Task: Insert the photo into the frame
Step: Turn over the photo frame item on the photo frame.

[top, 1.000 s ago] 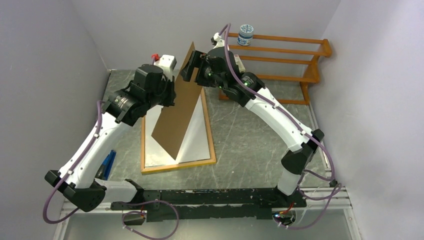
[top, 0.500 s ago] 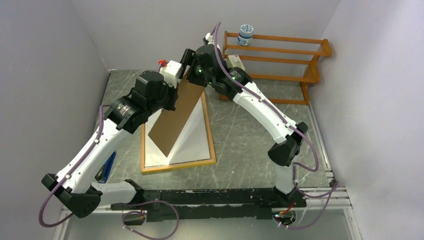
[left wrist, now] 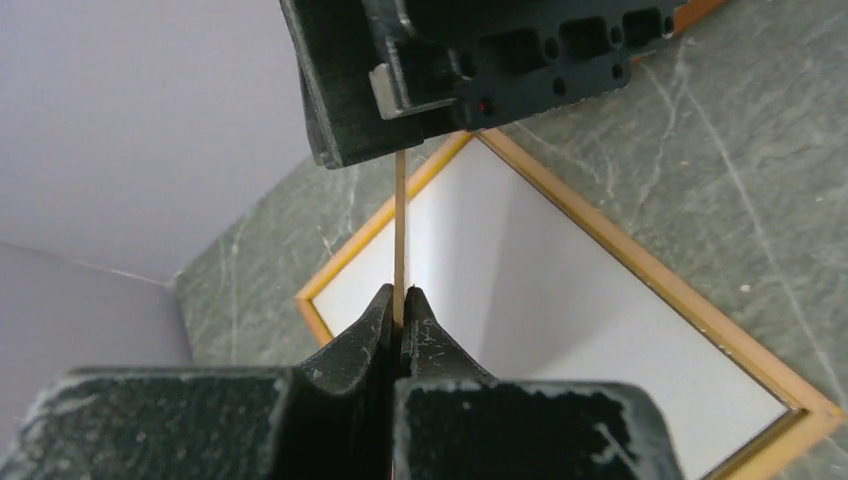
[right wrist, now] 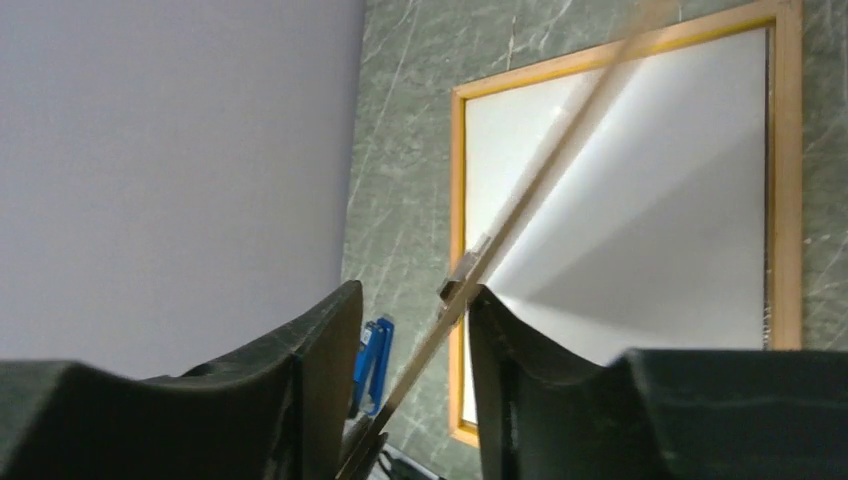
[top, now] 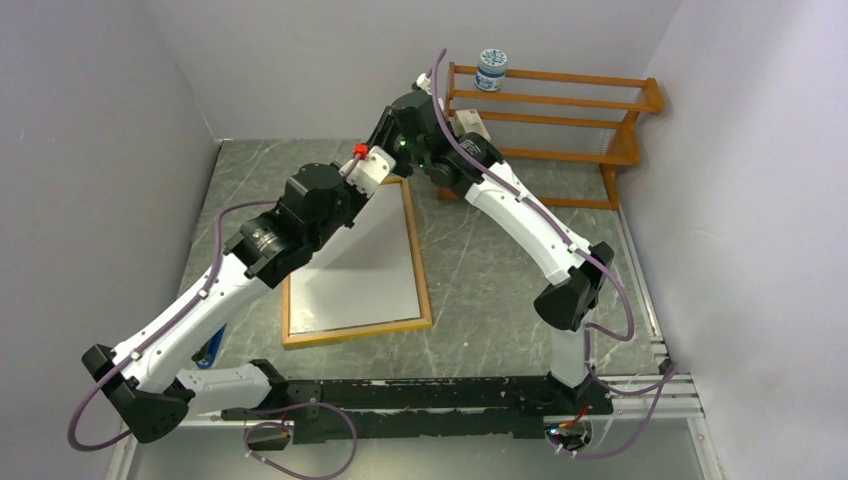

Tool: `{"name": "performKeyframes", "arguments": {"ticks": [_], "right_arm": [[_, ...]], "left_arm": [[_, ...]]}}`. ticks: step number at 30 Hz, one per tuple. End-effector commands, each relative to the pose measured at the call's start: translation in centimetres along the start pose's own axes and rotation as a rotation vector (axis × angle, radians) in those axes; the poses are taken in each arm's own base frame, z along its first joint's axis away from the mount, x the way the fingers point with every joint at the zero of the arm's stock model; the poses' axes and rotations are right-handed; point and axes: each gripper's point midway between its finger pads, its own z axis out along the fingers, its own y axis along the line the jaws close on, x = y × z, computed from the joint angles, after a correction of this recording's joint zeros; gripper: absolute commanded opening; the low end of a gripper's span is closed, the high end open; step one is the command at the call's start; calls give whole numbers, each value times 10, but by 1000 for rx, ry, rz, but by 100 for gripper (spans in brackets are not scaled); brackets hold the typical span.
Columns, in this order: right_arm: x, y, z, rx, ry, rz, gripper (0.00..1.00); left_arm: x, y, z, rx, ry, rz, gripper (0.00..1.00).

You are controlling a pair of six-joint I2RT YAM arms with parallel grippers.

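Observation:
The frame (top: pixel 357 330) lies flat on the table with its light wood back up. A plain white sheet (top: pixel 370 265), the photo's back, fills it; both also show in the left wrist view (left wrist: pixel 640 270) and the right wrist view (right wrist: pixel 660 200). A thin brown backing board (left wrist: pixel 400 215) stands on edge above the frame. My left gripper (left wrist: pixel 400 300) is shut on the board's edge. My right gripper (right wrist: pixel 415 292) is open, and the board's edge (right wrist: pixel 540 180) passes between its jaws, touching the right finger (right wrist: pixel 490 310). In the top view both arms hide the board.
An orange-brown shelf rack (top: pixel 560 110) with a small jar (top: pixel 491 70) on it stands at the back right. A blue tool (right wrist: pixel 370 360) lies on the table left of the frame. Grey walls close in on the left and at the back.
The board has swung from a slant to standing on edge and is now hidden under the arms in the top view. My left wrist has turned almost in place.

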Motion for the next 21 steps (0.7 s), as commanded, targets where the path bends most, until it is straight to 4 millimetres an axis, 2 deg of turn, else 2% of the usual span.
{"name": "performKeyframes", "arguments": {"ticks": [1, 6, 7, 9, 16, 19, 21], "right_arm": [[-11, 22, -18, -76, -26, 54, 37], [-17, 25, -22, -94, -48, 81, 14], [-20, 25, -23, -98, -55, 84, 8], [-25, 26, -25, -109, -70, 91, 0], [-46, 31, -36, -200, -129, 102, 0], [-54, 34, -45, -269, -152, 73, 0], [-56, 34, -51, -323, -168, 43, 0]], "left_arm": [[-40, 33, -1, -171, -139, 88, 3], [-37, 28, 0, -155, -129, 69, 3], [-36, 27, -2, -148, -126, 58, 6], [-35, 25, -6, -128, -129, 29, 16], [-28, -6, -24, 48, -132, -108, 75], [-26, -22, -32, 134, -123, -209, 86], [-26, -28, -37, 159, -115, -295, 90]]}}
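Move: The brown backboard hangs almost edge-on in the left fingers, its middle some 13 cm below the left hand and nearly in line with it, about 1 cm ahead and 1 cm right. From the right hand, half open around the same upper edge, that middle is roughly 5 cm back, 5 cm left and 13 cm down. The frame lies under the board, its middle about 33 cm below the right hand, 5 cm back and 5 cm left. The small box on the rack sits about 15 cm right of the right hand, 10 cm ahead and 15 cm lower. The backboard's upper edge gets pinched by the right fingers, which close fully as both hands ease about 1 cm forward and down. Only then do the left fingers spread wide and let go, the left hand drawing back some 3 cm with a 2 cm rise, while the right keeps its pinch and drifts about 1.5 cm right and slightly back. ##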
